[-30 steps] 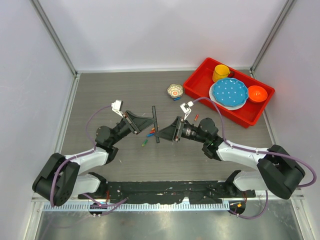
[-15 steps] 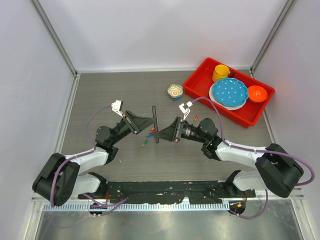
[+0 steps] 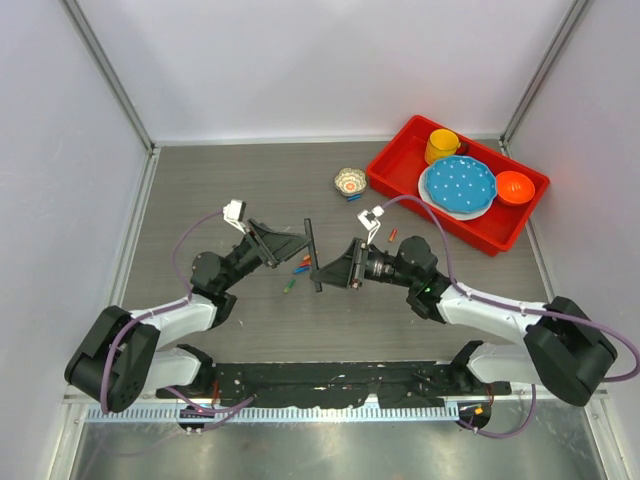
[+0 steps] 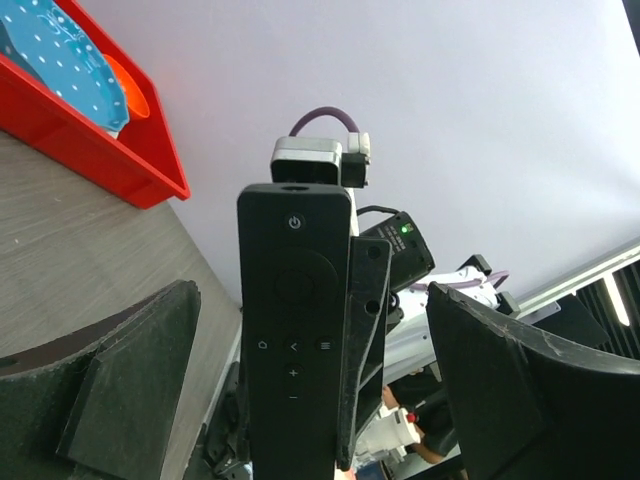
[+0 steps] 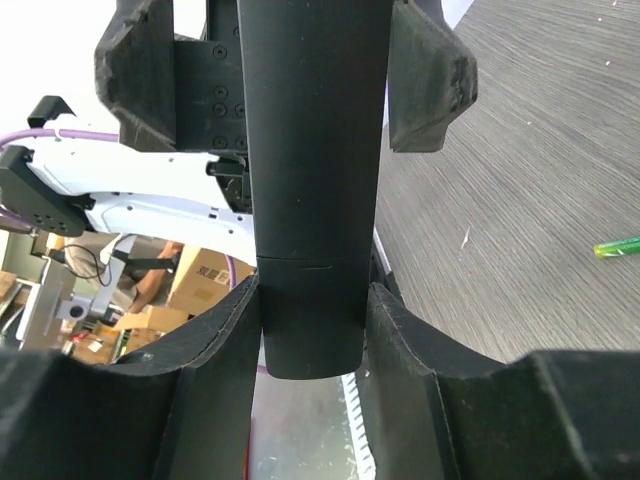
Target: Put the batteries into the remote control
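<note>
The remote control [image 3: 314, 256] is a slim black bar held off the table between the two arms. My right gripper [image 3: 323, 270] is shut on its lower end, and its fingers [image 5: 215, 380] press both sides of the remote control [image 5: 312, 180]. My left gripper [image 3: 298, 246] stands open around the remote control [image 4: 293, 330], whose button face is toward it, with its fingers [image 4: 130, 380] well apart and off it. Red, orange and blue batteries [image 3: 301, 265] lie on the table below. A green battery [image 3: 289, 287] lies nearer, also seen as a green battery [image 5: 617, 246] in the right wrist view.
A red bin [image 3: 400, 150] at the back right holds a yellow cup [image 3: 441, 146], a blue dotted plate [image 3: 458, 187] and an orange bowl [image 3: 515, 187]. A small patterned bowl [image 3: 349, 181] stands left of the bin, with a blue battery [image 3: 353, 198] beside it. A red battery [image 3: 393, 235] lies near the right wrist.
My right gripper closed on the remote control's lower end. My left gripper then opened wide and let it go. The remote has tilted and shifted slightly toward the front.
</note>
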### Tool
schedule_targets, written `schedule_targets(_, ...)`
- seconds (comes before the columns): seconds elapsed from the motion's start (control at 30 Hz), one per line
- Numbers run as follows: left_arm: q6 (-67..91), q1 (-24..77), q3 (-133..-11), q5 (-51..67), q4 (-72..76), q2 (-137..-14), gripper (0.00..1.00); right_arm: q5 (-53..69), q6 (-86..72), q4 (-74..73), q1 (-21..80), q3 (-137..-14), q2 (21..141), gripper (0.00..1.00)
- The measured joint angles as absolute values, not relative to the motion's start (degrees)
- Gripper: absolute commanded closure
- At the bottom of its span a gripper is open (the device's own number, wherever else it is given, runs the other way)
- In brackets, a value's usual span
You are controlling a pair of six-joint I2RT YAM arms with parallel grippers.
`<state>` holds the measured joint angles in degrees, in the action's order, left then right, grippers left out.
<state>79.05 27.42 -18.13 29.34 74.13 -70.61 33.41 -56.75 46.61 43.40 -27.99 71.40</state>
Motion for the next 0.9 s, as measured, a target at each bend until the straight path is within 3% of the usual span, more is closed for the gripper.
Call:
schedule_targets(0.27, 75.0, 27.2, -18.2, 27.6, 71.6, -67.6, 0.0, 29.8, -44.1, 23.3, 43.5, -33.9, 63.2, 0.99)
schedule_targets(0.63, 55.9, 27.7, -28.8, 8.9, 26.6, -52.2, 0.0, 7.9, -24.0, -13.7, 44.4, -47.5, 61.7, 0.99)
schedule_targets(0.9, 50.7, 33.3, -39.0, -3.1, 2.1, -58.2, 0.0, -6.8, -20.7, -24.4, 49.2, -51.5, 64.4, 0.99)
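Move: My left hand is already open around the remote, whose middle lies about 2 cm to its right and 2 cm below. The orange battery is some 11 cm ahead, straight on, and 26 cm below; the green battery is 2 cm ahead and 5 cm left, on the table too. My right hand holds the remote by its near end. From that hand, the lone red battery lies 12 cm ahead, 6 cm right and 22 cm down. I keep the remote pinched in my right hand and draw it clear of my open left fingers, about 9 cm right, then also forward and down, tipping those fingers some 50 degrees downward over the lone red battery's side of the table. My left hand, staying wide open, swings forward, a little left and then down about 6 cm, its fingers turning down towards the loose batteries. ##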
